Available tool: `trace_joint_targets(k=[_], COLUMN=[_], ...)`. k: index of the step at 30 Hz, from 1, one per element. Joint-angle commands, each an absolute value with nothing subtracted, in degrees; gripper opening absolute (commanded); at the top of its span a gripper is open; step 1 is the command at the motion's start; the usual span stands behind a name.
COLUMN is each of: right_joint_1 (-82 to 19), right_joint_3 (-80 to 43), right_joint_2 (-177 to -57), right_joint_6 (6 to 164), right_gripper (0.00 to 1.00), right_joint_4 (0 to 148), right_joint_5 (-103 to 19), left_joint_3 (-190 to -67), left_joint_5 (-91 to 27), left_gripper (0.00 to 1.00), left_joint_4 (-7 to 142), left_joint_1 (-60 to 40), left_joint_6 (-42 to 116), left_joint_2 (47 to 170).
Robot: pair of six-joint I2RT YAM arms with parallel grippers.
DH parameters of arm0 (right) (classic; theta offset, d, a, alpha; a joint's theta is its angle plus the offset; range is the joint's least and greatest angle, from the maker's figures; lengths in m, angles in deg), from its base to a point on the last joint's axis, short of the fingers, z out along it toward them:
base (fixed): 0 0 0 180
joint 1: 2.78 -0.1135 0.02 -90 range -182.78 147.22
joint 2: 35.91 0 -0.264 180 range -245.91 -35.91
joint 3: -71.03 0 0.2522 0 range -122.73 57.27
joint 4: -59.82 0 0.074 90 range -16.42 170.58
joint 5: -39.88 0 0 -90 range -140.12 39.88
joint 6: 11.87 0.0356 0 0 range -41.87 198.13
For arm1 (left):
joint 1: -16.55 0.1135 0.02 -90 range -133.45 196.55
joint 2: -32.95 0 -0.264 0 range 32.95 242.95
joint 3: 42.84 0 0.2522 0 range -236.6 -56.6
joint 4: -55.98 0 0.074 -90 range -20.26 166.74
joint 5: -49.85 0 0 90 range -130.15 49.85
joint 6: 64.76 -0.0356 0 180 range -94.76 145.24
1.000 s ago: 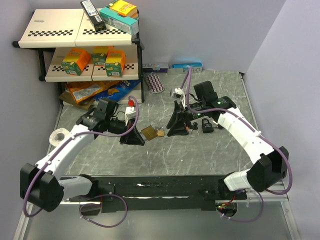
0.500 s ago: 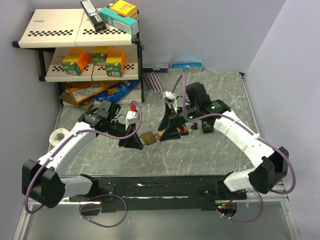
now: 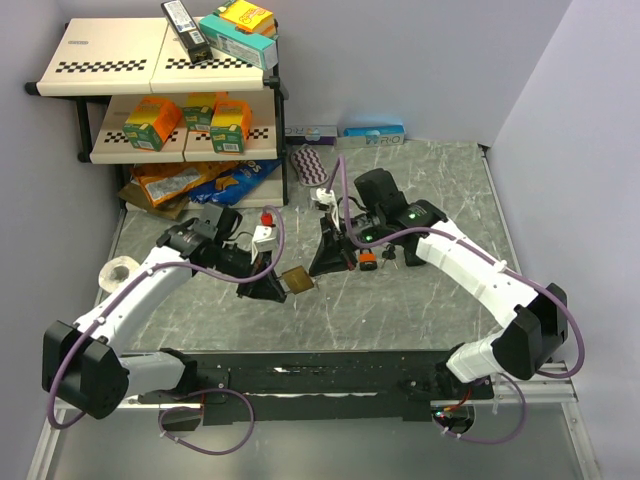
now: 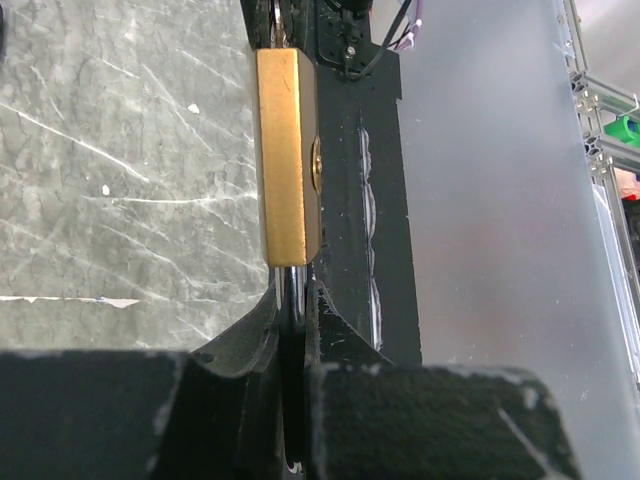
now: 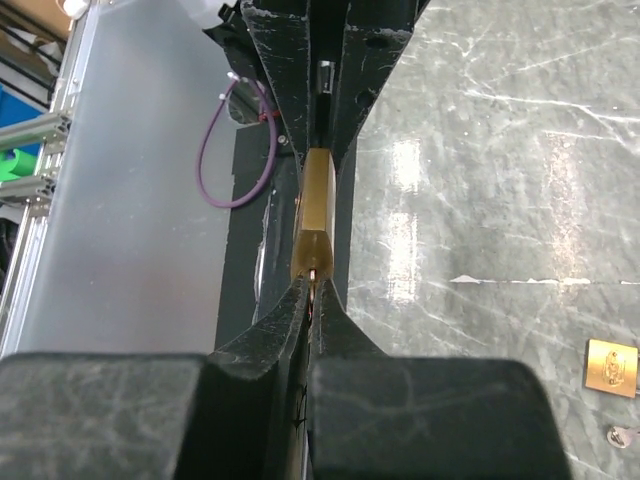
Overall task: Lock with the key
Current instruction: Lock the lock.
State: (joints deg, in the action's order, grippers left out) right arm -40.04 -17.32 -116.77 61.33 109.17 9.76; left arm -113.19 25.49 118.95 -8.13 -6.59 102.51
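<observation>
A brass padlock (image 3: pixel 297 280) hangs above the table between the two arms. My left gripper (image 3: pixel 270 288) is shut on its steel shackle (image 4: pixel 290 330), and the brass body (image 4: pixel 288 160) sticks out past the fingertips. My right gripper (image 3: pixel 322 265) meets the padlock from the opposite side. In the right wrist view the right gripper (image 5: pixel 318 285) is shut on the key (image 5: pixel 316 276). Only a thin sliver of the key shows, at the padlock's (image 5: pixel 318 215) keyhole end. The rest of it is hidden between the fingers.
A second small brass padlock (image 5: pixel 611 365) lies on the marble table beside a loose key (image 5: pixel 622 433). A three-tier shelf (image 3: pixel 110 60) with boxes stands at the back left, with snack bags (image 3: pixel 190 180) on its lowest tier. A tape roll (image 3: pixel 118 272) sits at the left and a patterned pouch (image 3: pixel 308 165) behind the arms.
My right gripper has moved left to the padlock and gone from open to shut on the key. The left gripper has kept its hold and shifted only slightly.
</observation>
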Motion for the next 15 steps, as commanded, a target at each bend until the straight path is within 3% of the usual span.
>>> trace_joint_targets(k=[1, 10, 15], right_joint_1=[-37.3, -27.3, -27.4], right_joint_3=[-18.3, -19.0, -13.2], right_joint_2=[-115.0, -114.5, -114.0], right_joint_6=[59.6, 58.8, 70.4], right_gripper=[0.0, 0.0, 0.0], right_joint_4=[110.6, 112.6, 99.5], right_joint_5=[11.9, 15.1, 3.9], left_joint_3=[-113.4, -112.0, -112.4], left_joint_5=[29.9, 27.7, 28.7], left_gripper=[0.01, 0.01, 0.01], left_joint_4=[118.7, 127.5, 124.9], left_joint_1=[-6.7, -3.5, 0.2], left_joint_6=[-10.7, -22.1, -19.5], left_joint_2=[100.5, 102.4, 102.9])
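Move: Between the two hands hangs the gold lock, its body about 3 cm to the right and 1 cm ahead of the left fingers that hold its shackle, and about 3 cm left, 1 cm back and 1 cm below the right fingers, which are shut at its key end. From the right hand, on the table some 22 cm below, a smaller gold lock lies about 16 cm ahead and 2 cm right, an orange lock about 16 cm ahead and 13 cm right. Drawing the key out of the lock, the right hand keeps its fingers shut and sweeps level, about 6 cm forward and 5 cm to the right, turning some 15 degrees clockwise. Meanwhile the left hand keeps its pinch on the shackle and carries the lock away, nearly 3 cm left and 2.5 cm down. ##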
